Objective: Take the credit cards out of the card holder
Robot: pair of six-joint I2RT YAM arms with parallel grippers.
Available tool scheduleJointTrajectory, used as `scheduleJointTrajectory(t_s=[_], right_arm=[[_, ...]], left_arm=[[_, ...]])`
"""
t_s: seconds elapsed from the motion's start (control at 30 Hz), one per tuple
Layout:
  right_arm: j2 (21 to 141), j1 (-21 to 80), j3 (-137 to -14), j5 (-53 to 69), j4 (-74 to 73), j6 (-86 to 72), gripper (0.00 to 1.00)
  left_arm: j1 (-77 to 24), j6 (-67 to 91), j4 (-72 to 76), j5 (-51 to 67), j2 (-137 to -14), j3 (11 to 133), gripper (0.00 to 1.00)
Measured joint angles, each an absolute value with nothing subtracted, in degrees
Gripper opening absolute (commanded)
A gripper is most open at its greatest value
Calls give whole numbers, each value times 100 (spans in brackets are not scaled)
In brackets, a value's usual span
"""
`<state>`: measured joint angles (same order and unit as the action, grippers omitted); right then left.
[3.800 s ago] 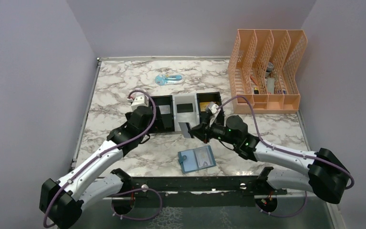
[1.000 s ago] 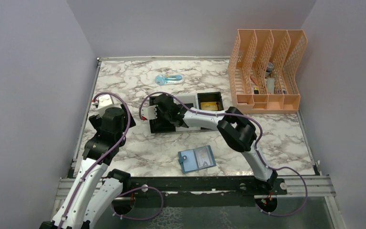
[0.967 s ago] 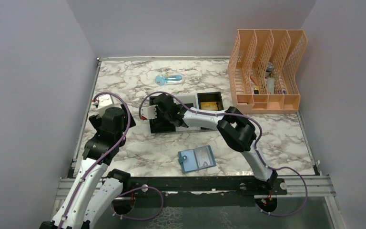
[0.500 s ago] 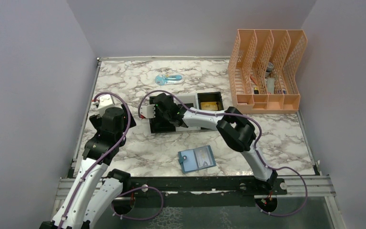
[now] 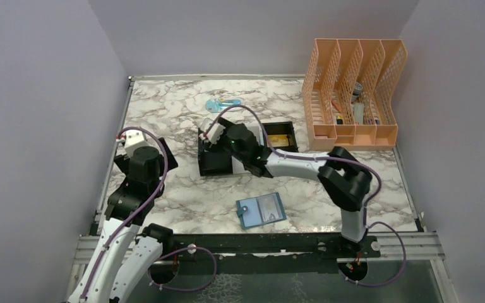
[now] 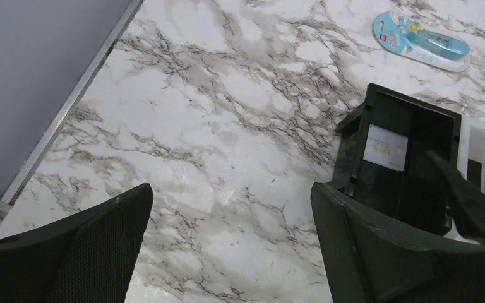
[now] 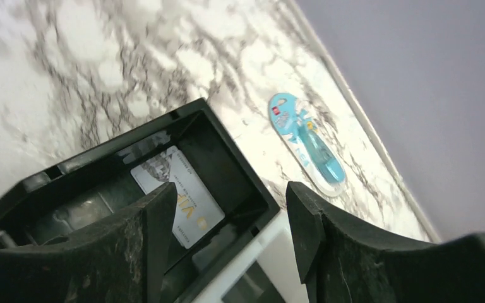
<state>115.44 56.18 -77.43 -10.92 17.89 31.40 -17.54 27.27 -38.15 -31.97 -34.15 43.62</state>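
The teal card holder (image 5: 261,209) lies open on the marble near the front, apart from both arms. A white credit card (image 7: 178,196) lies flat in the left black compartment of the black-and-white tray (image 5: 209,165); it also shows in the left wrist view (image 6: 385,146). A yellow card (image 5: 278,138) sits in the right compartment. My right gripper (image 5: 218,145) (image 7: 230,214) hovers open over the wall between the left and middle compartments, holding nothing. My left gripper (image 5: 145,164) (image 6: 230,208) stands wide open over bare marble left of the tray.
A blue packaged item (image 5: 222,104) (image 7: 306,142) (image 6: 423,43) lies behind the tray. An orange mesh file rack (image 5: 353,95) stands at the back right. Purple walls close in the table (image 5: 164,113) on three sides.
My right arm has moved left and toward the back, its jaws much wider. The left arm has shifted left.
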Motion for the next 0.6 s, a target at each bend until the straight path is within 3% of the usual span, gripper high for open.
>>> scheduleJointTrajectory(t_s=[0.23, 0.4, 0.6], right_arm=[[9196, 5618, -5196, -1800, 3544, 628, 61], [8086, 5616, -3597, -1874, 3688, -1514, 60], [7017, 5618, -2187, -1656, 2989, -2939, 64]], left_arm=[[-1730, 2637, -3651, -3017, -3026, 4235, 99], [-1730, 2456, -3400, -2257, -3107, 4110, 99], [-1730, 2421, -3098, -956, -3699, 4091, 96]])
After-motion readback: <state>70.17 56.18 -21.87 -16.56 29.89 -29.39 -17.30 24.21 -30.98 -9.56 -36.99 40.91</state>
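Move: The blue card holder lies open about 21 cm back and 15 cm to the right of the right hand, some 12 cm below it. That hand hovers roughly 10 cm above the left black bin, whose middle is level fore-and-aft and about 2 cm to its left; the white bin is level too, 11 cm right, and the right black bin level and 23 cm right. From the left hand the holder is about 8 cm back, 33 cm right and 20 cm down. The card holder draws the right hand back from the left black bin: it swings some 22 cm right and back over the white bin, first rising about 7 cm, then sinking about 10. Its wrist rolls around 60 degrees about the finger line, clockwise seen from behind the hand, with the fingers staying partly open and empty. The left hand, wide open, moves right, swinging its fingers clockwise. ##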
